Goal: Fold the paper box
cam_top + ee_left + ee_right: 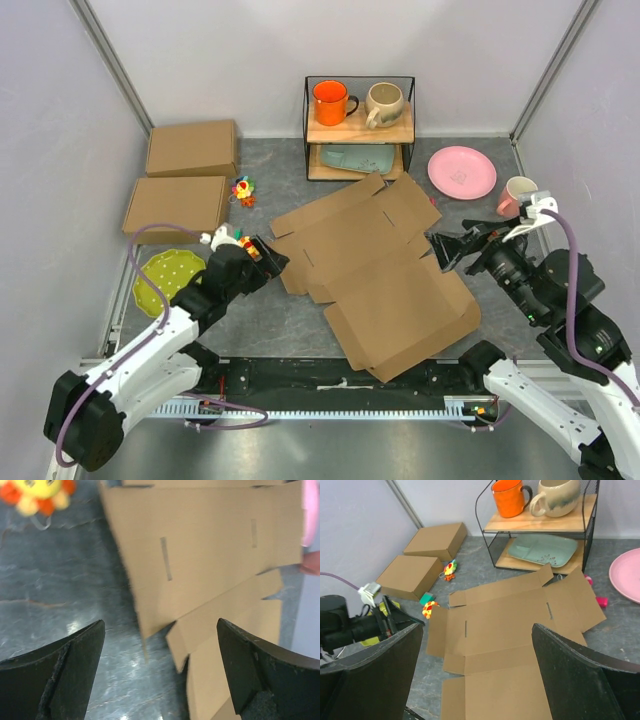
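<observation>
The paper box is a flat brown die-cut cardboard sheet with flaps and slits, lying unfolded and skewed mid-table. My left gripper is open at the sheet's left edge. In the left wrist view the gripper holds nothing, and the sheet begins just ahead of its fingers. My right gripper is open at the sheet's right edge, pointing left. In the right wrist view the gripper hovers above the sheet with nothing between its fingers.
Two closed cardboard boxes lie at the back left. A small toy sits beside them. A wire rack holds an orange mug and a beige mug. A pink plate, a pink mug and a green dotted plate are nearby.
</observation>
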`<act>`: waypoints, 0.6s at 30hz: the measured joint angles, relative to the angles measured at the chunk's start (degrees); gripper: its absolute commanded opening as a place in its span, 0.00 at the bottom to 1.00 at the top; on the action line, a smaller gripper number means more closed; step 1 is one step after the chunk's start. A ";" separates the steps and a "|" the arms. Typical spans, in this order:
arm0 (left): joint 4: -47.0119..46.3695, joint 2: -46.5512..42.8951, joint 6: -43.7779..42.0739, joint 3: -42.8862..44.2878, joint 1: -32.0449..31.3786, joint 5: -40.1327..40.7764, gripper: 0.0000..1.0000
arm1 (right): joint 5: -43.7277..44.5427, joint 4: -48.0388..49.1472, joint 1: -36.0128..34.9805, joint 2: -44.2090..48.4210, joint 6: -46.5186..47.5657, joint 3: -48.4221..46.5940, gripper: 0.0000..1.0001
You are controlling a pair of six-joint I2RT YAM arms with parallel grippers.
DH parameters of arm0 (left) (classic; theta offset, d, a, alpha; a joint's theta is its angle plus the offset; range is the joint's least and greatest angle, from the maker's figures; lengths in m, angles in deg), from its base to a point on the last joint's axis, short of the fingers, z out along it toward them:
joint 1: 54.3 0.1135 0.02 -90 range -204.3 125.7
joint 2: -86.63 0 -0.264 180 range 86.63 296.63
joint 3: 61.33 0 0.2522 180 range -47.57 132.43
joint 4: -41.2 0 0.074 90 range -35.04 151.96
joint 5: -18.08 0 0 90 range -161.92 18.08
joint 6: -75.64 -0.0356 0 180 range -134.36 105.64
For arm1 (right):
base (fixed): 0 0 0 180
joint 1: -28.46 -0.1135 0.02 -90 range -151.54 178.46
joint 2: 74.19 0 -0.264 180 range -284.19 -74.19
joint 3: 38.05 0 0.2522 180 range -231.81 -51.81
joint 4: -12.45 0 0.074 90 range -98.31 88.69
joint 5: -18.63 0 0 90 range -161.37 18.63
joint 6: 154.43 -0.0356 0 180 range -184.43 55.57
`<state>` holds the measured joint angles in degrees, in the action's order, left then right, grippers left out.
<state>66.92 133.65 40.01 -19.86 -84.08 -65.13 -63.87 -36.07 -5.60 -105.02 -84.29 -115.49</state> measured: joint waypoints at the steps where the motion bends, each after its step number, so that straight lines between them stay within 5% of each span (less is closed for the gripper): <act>1: -0.55 0.50 1.22 -1.92 -0.04 0.35 0.99 | -0.31 0.61 0.00 -0.26 -0.26 0.50 0.98; 6: -4.96 7.96 4.74 -3.74 -0.48 0.42 0.98 | -2.08 2.67 0.00 -2.25 -2.01 2.51 0.98; 18: -14.43 24.35 2.01 0.17 -0.90 -4.07 0.54 | -2.95 4.20 0.00 -3.26 -3.10 3.30 0.98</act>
<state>52.50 158.00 42.02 -19.69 -84.98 -69.20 -66.82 -31.87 -5.60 -108.27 -87.39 -112.19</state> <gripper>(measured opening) 0.615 0.982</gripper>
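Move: The paper box's left edge, where the left fingers will close, lies some 11 cm below the left hand, about 3 cm ahead and 4 cm to its right. The flower toy lies roughly 8 cm ahead of that hand and 10 cm to its left, the green block about 11 cm ahead and 15 cm left. From the right hand, that edge is around 25 cm left, 10 cm ahead and 36 cm below. Left hand sinks about 7 cm, easing right, starting to close around the box's left edge; right drifts left 2–3 cm. ##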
